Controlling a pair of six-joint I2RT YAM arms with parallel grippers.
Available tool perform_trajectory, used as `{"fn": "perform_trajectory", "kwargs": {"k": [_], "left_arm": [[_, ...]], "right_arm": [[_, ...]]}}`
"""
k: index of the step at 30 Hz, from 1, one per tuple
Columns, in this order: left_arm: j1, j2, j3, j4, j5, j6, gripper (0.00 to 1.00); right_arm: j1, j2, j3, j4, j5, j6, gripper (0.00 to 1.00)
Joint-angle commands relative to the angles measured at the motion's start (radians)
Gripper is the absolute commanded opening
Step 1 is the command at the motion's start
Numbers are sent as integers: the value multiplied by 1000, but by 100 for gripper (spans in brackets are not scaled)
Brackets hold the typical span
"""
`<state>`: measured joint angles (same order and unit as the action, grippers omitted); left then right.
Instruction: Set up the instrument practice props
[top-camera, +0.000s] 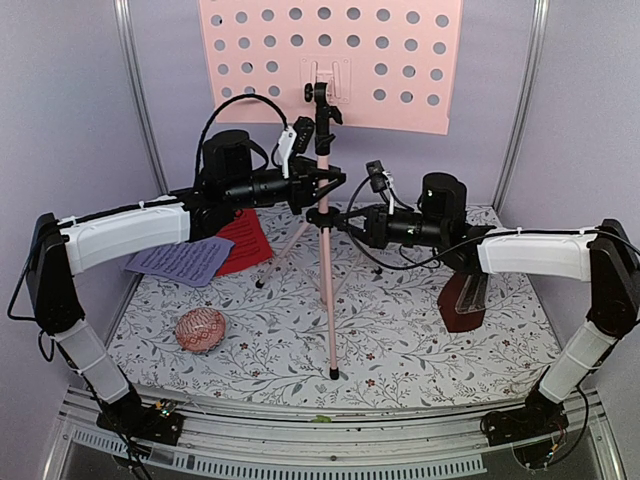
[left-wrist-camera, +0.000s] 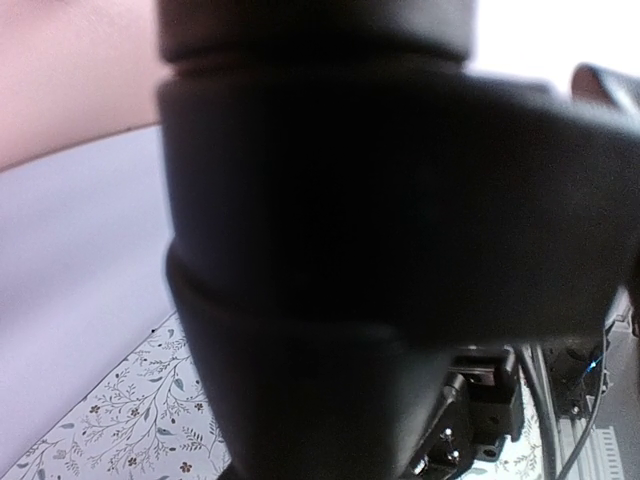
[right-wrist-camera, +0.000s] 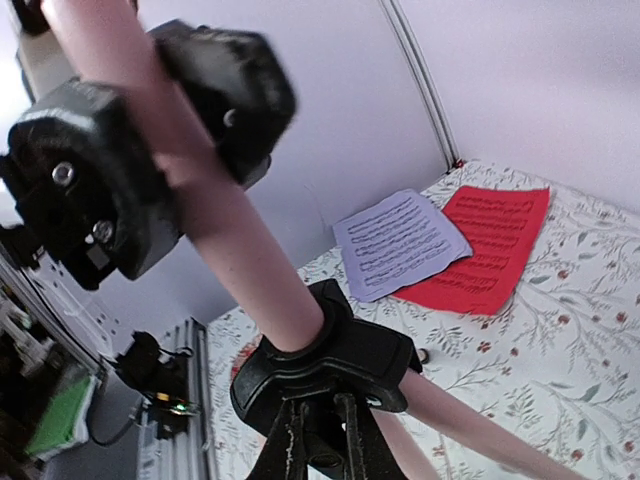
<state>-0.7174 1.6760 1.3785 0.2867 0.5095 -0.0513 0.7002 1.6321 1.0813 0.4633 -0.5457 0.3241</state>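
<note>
The pink tripod music stand (top-camera: 326, 290) stands mid-table, its perforated desk (top-camera: 330, 60) at the top of the top view. My left gripper (top-camera: 333, 182) is shut on the upper pole; in the right wrist view its black fingers (right-wrist-camera: 90, 190) sit on either side of the pink pole (right-wrist-camera: 230, 250). In the left wrist view a blurred dark body (left-wrist-camera: 350, 250) hides those fingers. Just below, my right gripper (top-camera: 335, 218) (right-wrist-camera: 325, 410) is shut on the black leg collar (right-wrist-camera: 340, 360). The lavender page (top-camera: 185, 262) (right-wrist-camera: 400, 240) overlaps the red page (top-camera: 245, 240) (right-wrist-camera: 490, 250) at the back left. The metronome (top-camera: 465, 300) stands right.
A pink ribbed ball (top-camera: 202, 330) lies at the front left of the floral cloth (top-camera: 400, 340). The stand's legs spread to feet at the back left (top-camera: 259, 284) and the front (top-camera: 333, 375). Lilac walls with metal rails (top-camera: 140, 90) close in the back and sides.
</note>
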Motion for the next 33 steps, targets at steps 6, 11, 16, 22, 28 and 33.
{"fn": "perform_trajectory", "kwargs": {"k": [6,11,16,22,28,33], "left_arm": [[0,4,-19,-67,35,18,0],[0,9,-21,-57,35,14,0],[1,9,-21,-53,38,10,0],[3,5,-16,-63,37,15,0],[3,0,-11,-71,37,15,0],[4,-3,-7,-74,34,16,0]], "right_arm": [[-39,5,-13,119,15,823,0],[-31,-3,-23,200,43,968,0],[-27,-43,-9,162,141,785,12],[-26,-93,-16,117,253,432,49],[-27,-121,-37,118,285,129,59],[-25,-145,-71,181,260,-131,61]]}}
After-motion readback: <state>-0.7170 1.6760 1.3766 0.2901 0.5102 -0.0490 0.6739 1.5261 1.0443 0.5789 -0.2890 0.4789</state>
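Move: The black collar knob is already between the right fingertips. The collar on the pink pole is about 3 cm to that hand's left, level with it in height and reach, and the perforated desk hangs some 30 cm above and 3 cm farther out. From the left gripper, closed around the pole, the knob lies roughly 8 cm down, 3 cm to the right and 2 cm back. Hold the left gripper still around the pole above the collar. With the right fingers still pinching the knob, twist some 45 degrees clockwise as seen from behind that hand, then open them wide, let go and back off about 8 cm up, to the right and forward, rolling the wrist back most of the way. ##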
